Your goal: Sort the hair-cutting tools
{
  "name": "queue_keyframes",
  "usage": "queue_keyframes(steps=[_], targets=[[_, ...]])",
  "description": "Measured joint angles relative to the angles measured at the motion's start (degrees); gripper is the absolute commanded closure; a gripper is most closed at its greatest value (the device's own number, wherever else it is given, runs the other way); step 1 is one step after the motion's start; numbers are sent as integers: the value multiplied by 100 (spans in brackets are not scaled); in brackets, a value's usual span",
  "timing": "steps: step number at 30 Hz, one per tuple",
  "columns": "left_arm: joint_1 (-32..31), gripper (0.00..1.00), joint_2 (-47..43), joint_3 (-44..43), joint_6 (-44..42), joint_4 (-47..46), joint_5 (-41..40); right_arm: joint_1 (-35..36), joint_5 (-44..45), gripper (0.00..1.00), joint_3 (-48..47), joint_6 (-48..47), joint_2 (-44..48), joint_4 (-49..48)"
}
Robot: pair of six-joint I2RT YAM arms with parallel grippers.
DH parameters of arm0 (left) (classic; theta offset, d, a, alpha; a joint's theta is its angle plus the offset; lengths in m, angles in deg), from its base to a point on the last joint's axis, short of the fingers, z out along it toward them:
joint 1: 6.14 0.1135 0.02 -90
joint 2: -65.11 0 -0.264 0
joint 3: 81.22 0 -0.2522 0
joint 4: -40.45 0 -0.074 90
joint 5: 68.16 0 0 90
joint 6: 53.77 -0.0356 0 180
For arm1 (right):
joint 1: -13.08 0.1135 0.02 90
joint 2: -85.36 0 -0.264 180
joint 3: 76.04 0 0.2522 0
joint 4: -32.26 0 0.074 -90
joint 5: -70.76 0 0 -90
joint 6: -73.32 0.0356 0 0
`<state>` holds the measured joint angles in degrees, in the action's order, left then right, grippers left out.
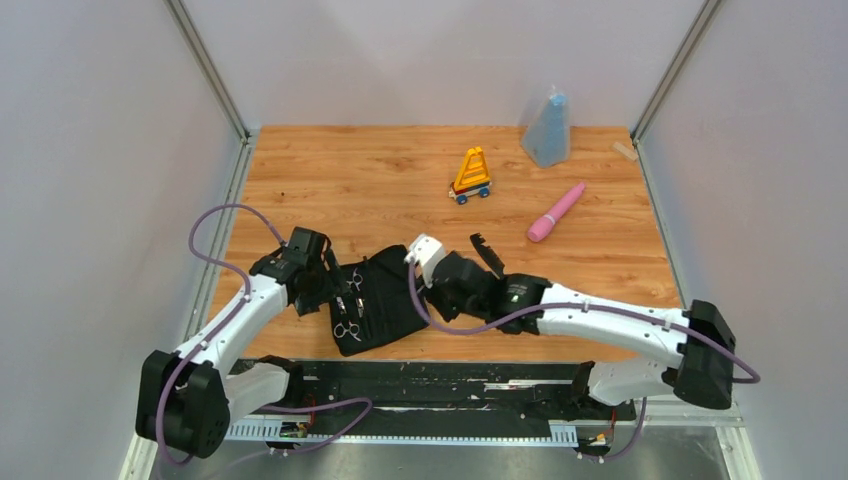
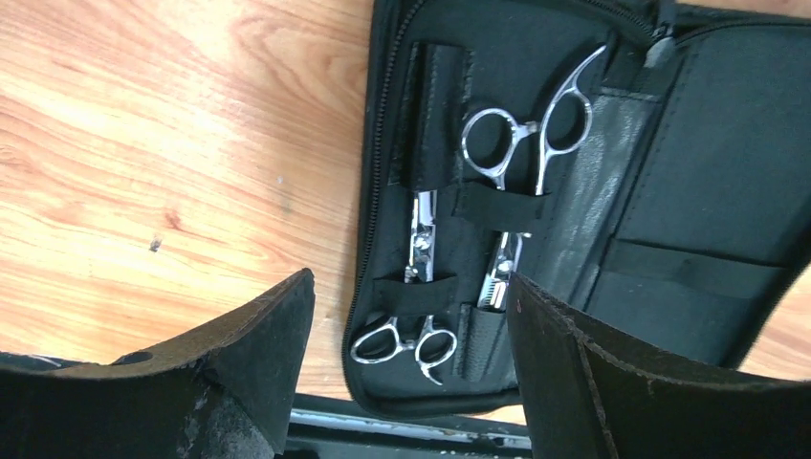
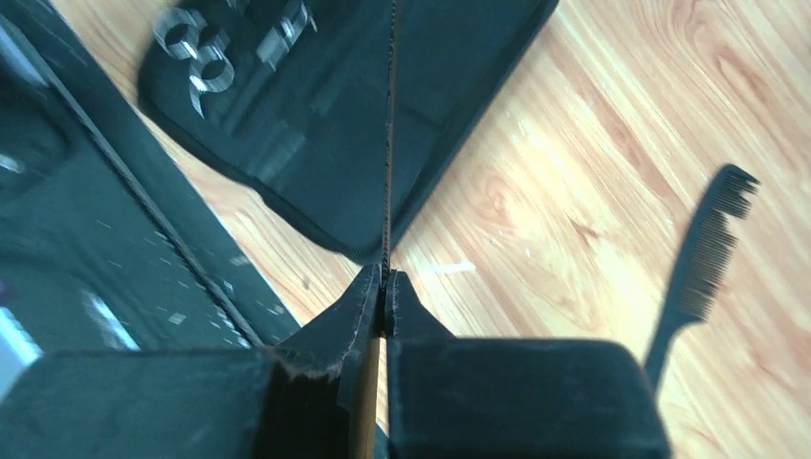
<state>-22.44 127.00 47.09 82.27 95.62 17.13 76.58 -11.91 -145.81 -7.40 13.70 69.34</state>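
An open black zip case (image 1: 385, 310) lies on the wooden table near its front edge. Two silver scissors sit under its elastic straps: one (image 2: 418, 239) with its rings toward me, the other (image 2: 526, 134) with its rings away. My left gripper (image 2: 411, 277) hangs open just above them with nothing between its fingers. My right gripper (image 3: 385, 277) is shut on a thin black comb (image 3: 388, 143), seen edge-on and reaching out over the case (image 3: 316, 124). A second black comb with a handle (image 3: 703, 258) lies flat on the wood to the right of it.
A yellow-orange wheeled toy (image 1: 471, 177), a pink tapered wand (image 1: 556, 212) and a blue-grey pouch (image 1: 549, 130) stand toward the back right. A black strip (image 1: 430, 375) runs along the table's near edge. Grey walls close in both sides.
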Motion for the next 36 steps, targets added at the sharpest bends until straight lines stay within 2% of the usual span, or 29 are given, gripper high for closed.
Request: queue_keyframes(steps=[6, 11, 17, 23, 30, 32, 36], targets=[[0, 24, 138, 76, -125, 26, -31, 1331, 1950, 100, -334, -669, -1093, 1213], [0, 29, 341, 170, -151, -144, 22, 2013, 2839, 100, -466, -680, -1670, 2100], [0, 41, 660, 323, -151, -417, 168, 2531, 3189, 99, -863, -588, -1882, 3005], [0, 65, 866, 343, -168, -662, 345, 2573, 3220, 98, -1005, -597, -1993, 3532], [0, 96, 870, 345, -157, -822, 662, 2573, 3265, 96, -997, -715, -2107, 3639], [0, 100, 852, 356, -151, -866, 758, 2573, 3314, 96, -940, -772, -2181, 3613], [0, 100, 756, 382, -140, -916, 903, 2573, 3383, 95, -833, -966, -2321, 3556]])
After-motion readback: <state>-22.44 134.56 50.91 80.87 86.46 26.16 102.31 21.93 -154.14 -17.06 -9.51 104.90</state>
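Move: The left hand's open fingers straddle the left edge of the black tool case, which lies about 5 cm straight below; the case's near scissors sit some 2 cm right and 2 cm back, its far scissors 5 cm right and 3 cm ahead. From the right hand, already holding one comb, the case's empty right panel is about 4 cm left, 3 cm ahead and 16 cm below, while the loose comb lies roughly 17 cm right and 8 cm ahead. Lower the left gripper about 4 cm onto the case's left edge, shut the fingers to pinch it beside the scissors, and shift some 3 cm right as they close. Meanwhile keep the comb gripped in the right hand, swing that hand down, right and back, 6 to 7 cm each way, and turn its fingers some 60 degrees from slanting left to nearly straight down, bringing the comb's free end low over the right panel. ##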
